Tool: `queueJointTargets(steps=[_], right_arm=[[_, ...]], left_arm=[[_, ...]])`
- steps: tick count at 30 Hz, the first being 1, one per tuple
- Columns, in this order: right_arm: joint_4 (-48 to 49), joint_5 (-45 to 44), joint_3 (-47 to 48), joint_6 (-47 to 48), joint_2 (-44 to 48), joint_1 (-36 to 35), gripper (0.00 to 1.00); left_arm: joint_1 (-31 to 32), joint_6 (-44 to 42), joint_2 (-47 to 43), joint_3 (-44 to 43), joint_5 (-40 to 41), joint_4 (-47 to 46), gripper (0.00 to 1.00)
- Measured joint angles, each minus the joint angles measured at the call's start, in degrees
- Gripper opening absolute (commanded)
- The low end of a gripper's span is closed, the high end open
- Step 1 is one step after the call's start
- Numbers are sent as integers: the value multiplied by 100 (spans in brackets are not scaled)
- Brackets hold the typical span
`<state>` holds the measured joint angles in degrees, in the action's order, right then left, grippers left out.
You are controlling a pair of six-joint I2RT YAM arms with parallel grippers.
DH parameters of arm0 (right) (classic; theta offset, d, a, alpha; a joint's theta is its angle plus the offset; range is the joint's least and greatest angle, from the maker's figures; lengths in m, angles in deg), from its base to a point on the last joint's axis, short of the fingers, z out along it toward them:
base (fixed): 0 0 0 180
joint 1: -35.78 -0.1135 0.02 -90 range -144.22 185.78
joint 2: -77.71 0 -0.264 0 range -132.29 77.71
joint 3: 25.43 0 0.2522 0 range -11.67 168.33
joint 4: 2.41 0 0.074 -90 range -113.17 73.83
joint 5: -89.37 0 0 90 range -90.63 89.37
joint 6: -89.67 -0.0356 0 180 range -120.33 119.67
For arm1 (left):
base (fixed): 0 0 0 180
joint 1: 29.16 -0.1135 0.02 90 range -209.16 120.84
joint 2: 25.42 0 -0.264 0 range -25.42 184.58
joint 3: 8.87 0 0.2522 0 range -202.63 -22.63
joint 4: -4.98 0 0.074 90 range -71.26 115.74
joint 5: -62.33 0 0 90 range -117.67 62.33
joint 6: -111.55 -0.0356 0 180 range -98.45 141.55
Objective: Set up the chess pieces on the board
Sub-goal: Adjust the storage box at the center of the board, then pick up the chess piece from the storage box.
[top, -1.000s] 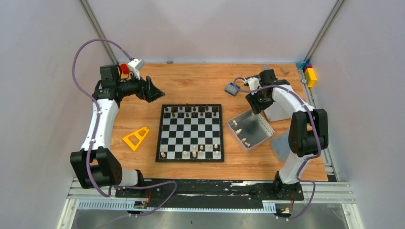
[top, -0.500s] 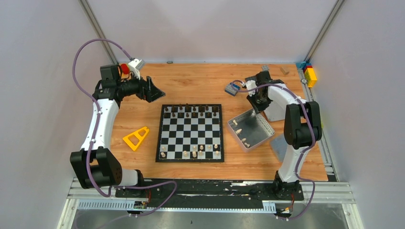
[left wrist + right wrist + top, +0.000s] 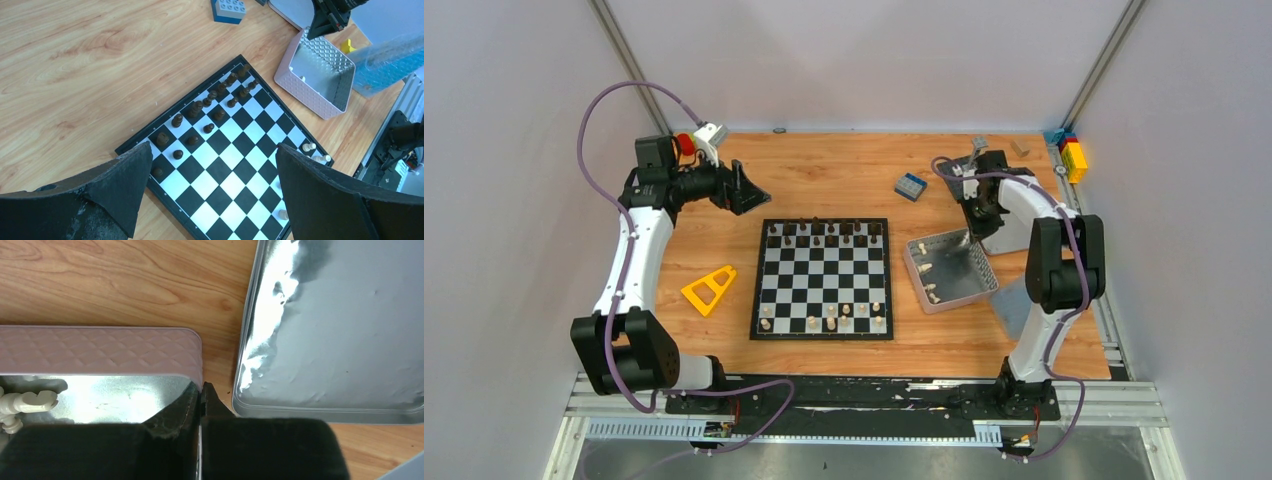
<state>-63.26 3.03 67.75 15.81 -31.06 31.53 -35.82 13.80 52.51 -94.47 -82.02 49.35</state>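
The board (image 3: 822, 285) lies mid-table, also seen in the left wrist view (image 3: 235, 165). Dark chess pieces (image 3: 824, 232) fill its two far rows, and pale ones (image 3: 829, 318) stand on its near rows. More pale pieces (image 3: 932, 293) lie in the silver tin (image 3: 969, 275) right of the board. My right gripper (image 3: 977, 228) (image 3: 201, 386) is shut on the tin's wall (image 3: 100, 350) at a far corner, one finger inside and one outside. A pale piece (image 3: 27, 401) rests inside. My left gripper (image 3: 749, 195) (image 3: 211, 147) hovers open above the board's far left corner, holding nothing.
The tin's lid (image 3: 340, 330) lies flat just right of the tin. A blue brick (image 3: 910, 186) sits behind the board, and a yellow triangular frame (image 3: 709, 289) to its left. Coloured bricks (image 3: 1072, 155) are stacked at the back right corner. A bluish plastic wrap (image 3: 1014, 305) lies near the tin.
My right gripper has swung right and closed on the tin's far corner wall. The tin has turned slightly. The left arm has not moved.
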Motion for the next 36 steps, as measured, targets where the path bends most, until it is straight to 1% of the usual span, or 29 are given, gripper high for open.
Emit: queueJointTargets(steps=[2, 8, 9, 10, 13, 16, 19, 22, 25, 30, 33, 36], right_arm=[[-11, 52, -37, -127, 24, 68, 5], [-140, 160, -264, -374, 201, 173, 21], [-199, 166, -306, -391, 243, 179, 24], [-264, 170, -354, -404, 297, 181, 30], [-358, 188, -407, -413, 470, 181, 35], [-380, 254, -470, -352, 769, 181, 38], [-385, 409, -527, -160, 1163, 168, 38], [-389, 706, -557, 157, 1530, 94, 38], [-317, 1036, -654, 658, 1773, -127, 37], [-210, 1631, -984, 1582, 1790, -553, 38], [-142, 1845, -1036, 2090, 1641, -608, 39], [0, 1937, -1036, 2557, 1386, -643, 44]], left_arm=[[17, 2, 11, 0, 0, -2, 100], [44, 20, 76, 0, 2, -2, 100], [48, 20, 87, 0, 2, -2, 100], [55, 20, 94, 0, 4, -2, 100], [59, 17, 105, 0, 4, -2, 100], [59, 17, 105, 0, 9, 0, 100], [59, 15, 105, 0, 28, 0, 100], [59, 13, 105, 0, 42, 0, 100], [59, 0, 105, 0, 46, 2, 100], [59, -31, 105, 7, 44, -7, 100], [59, -92, 103, 44, 37, -17, 100], [61, -247, 103, 59, 22, 15, 100]])
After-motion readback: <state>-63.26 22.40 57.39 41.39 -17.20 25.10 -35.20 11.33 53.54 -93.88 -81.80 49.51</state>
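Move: The right hand is low, with its fingers shut on the storage box wall at the far right corner; the box's middle lies about 9 cm back, 5 cm left and 2 cm below. The white pieces inside are some 8 cm back and 11 left, the silver lid about 5 cm ahead and 9 right. From the idle left hand the box is about 45 cm right, 8 back and 23 below. The right fingers let go of the storage box's far right corner, opening to about two fifths while the hand draws back some 3.5 cm with a slight clockwise turn. The hand then lifts about 7 cm and swings left over the inside of the box, turning counter-clockwise some 40 degrees and starting down again. ##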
